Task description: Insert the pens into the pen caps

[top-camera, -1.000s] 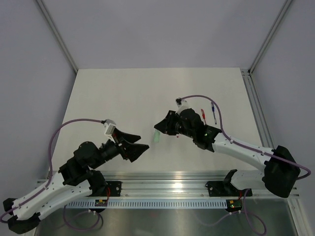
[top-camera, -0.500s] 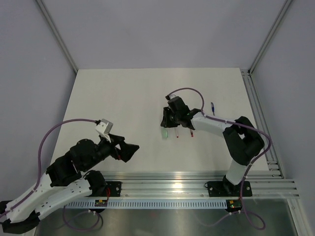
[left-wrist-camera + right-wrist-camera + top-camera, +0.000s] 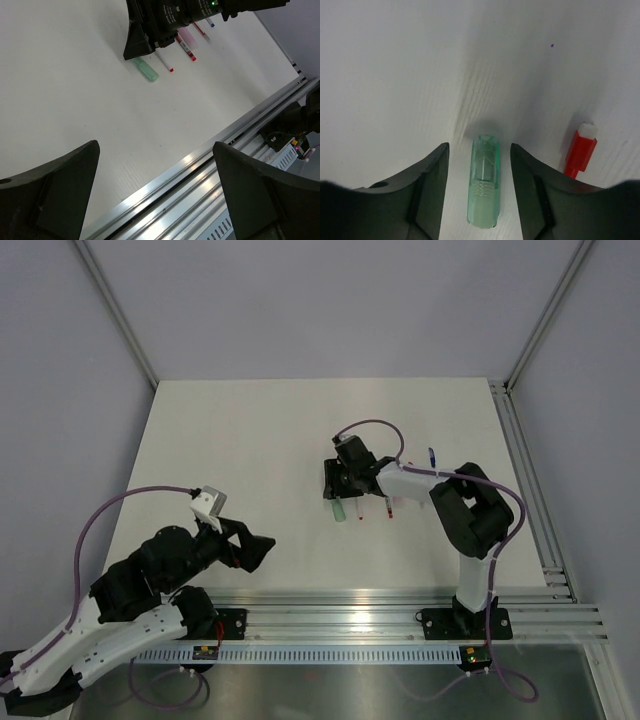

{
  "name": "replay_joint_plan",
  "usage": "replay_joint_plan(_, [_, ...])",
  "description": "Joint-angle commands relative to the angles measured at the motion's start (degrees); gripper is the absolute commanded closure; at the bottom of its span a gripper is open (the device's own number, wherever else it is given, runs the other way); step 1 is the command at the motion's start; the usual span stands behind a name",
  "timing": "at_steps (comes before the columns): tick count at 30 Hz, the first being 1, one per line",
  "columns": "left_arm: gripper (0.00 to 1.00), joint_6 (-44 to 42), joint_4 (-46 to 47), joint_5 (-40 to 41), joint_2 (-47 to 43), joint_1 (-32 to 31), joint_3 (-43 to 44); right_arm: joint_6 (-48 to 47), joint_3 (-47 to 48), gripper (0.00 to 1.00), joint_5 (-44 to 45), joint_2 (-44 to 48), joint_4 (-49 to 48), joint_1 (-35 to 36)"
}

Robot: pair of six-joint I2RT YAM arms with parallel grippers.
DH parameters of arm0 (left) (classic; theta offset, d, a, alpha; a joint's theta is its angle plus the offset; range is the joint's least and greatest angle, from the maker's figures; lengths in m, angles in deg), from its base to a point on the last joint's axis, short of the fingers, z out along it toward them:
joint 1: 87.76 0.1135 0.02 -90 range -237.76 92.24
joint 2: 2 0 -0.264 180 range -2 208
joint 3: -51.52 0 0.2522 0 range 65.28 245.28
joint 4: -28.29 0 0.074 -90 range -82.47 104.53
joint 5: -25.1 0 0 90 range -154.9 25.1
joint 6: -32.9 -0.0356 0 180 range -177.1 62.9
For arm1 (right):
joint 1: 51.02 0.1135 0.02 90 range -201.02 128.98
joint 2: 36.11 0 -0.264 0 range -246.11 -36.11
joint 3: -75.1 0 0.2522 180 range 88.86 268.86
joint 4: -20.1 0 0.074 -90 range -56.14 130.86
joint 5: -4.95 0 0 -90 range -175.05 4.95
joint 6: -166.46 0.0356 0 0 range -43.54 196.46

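A thick pale green pen [image 3: 484, 182] lies flat on the white table between my right gripper's [image 3: 479, 147] open fingers, with gaps on both sides; its far end is see-through green, like a cap. It also shows in the top view [image 3: 339, 508] and the left wrist view [image 3: 145, 70]. The right gripper [image 3: 337, 492] points down over it. Thin red-tipped pens [image 3: 360, 508] [image 3: 388, 508] lie just right of it, and one red end [image 3: 581, 150] shows in the right wrist view. A blue pen [image 3: 432, 455] lies farther right. My left gripper [image 3: 255, 552] [image 3: 155, 147] is open and empty near the front.
A metal rail [image 3: 400, 605] runs along the table's front edge and shows below the left fingers [image 3: 200, 170]. A pink piece [image 3: 189, 35] lies beside the red pens. The right arm's elbow [image 3: 480, 520] is folded close behind the pens.
The right arm has folded up and its gripper now stands over the green pen, which lies a little farther right. The left gripper has drawn back towards the front left.
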Motion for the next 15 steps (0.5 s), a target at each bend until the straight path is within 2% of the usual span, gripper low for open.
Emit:
replay_joint_plan(1, [0.01, -1.10, 2.43, 2.30, -1.62, 0.11, 1.13, 0.13, 0.77, 0.39, 2.32, 3.70, 0.43, -0.51])
replay_joint_plan(6, [0.01, -1.45, 2.87, 3.18, -1.27, 0.11, 1.56, 1.37, -0.29, 0.17, 3.03, 14.51, 2.80, -0.51])
replay_joint_plan(9, [0.01, -1.89, 3.31, 3.27, -0.22, 0.11, 3.58, 2.16, -2.47, 0.09, 2.41, 23.46, 3.16, -0.34])
replay_joint_plan(10, [0.01, -2.50, 3.66, 3.35, -0.04, 0.03, 4.28, 2.33, -3.44, 0.01, 2.32, 29.14, 2.98, -0.42])
replay_joint_plan(12, [0.01, -3.29, 4.80, 3.70, 0.31, 0.03, 6.56, 2.07, -5.99, 0.01, 2.76, 35.76, 3.42, -0.25])
replay_joint_plan(13, [0.01, -4.25, 5.15, 3.70, 0.84, 0.03, 7.62, 1.55, -6.87, 0.01, 2.94, 42.75, 3.59, -0.25])
replay_joint_plan(15, [0.01, -5.66, 6.38, 2.48, 1.45, 0.03, 10.77, 1.10, -9.07, 0.01, 3.11, 50.35, 4.65, -0.16])
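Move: The green pen I've just laid down lies right under my right fingertips, its middle some 3 cm back from the hand point and about 1 cm below. At the same height, the red-capped pen sits about 6 cm to the right and 2 cm back, and the red pen about 12 cm to the right, 2 cm back. From my left hand the green pen is roughly 17 cm ahead, 16 cm to the right and 21 cm down. I spread my right fingers from half open to fully wide, clear of the green pen lying between them, and lift away from it, slowly at first, then fast, some 24 cm up, drawing a little back and right late in the climb. My wrist swings the fingers up about 30 degrees towards forward-left. My left hand, open and empty, mostly waits, then rises about 3 cm. ##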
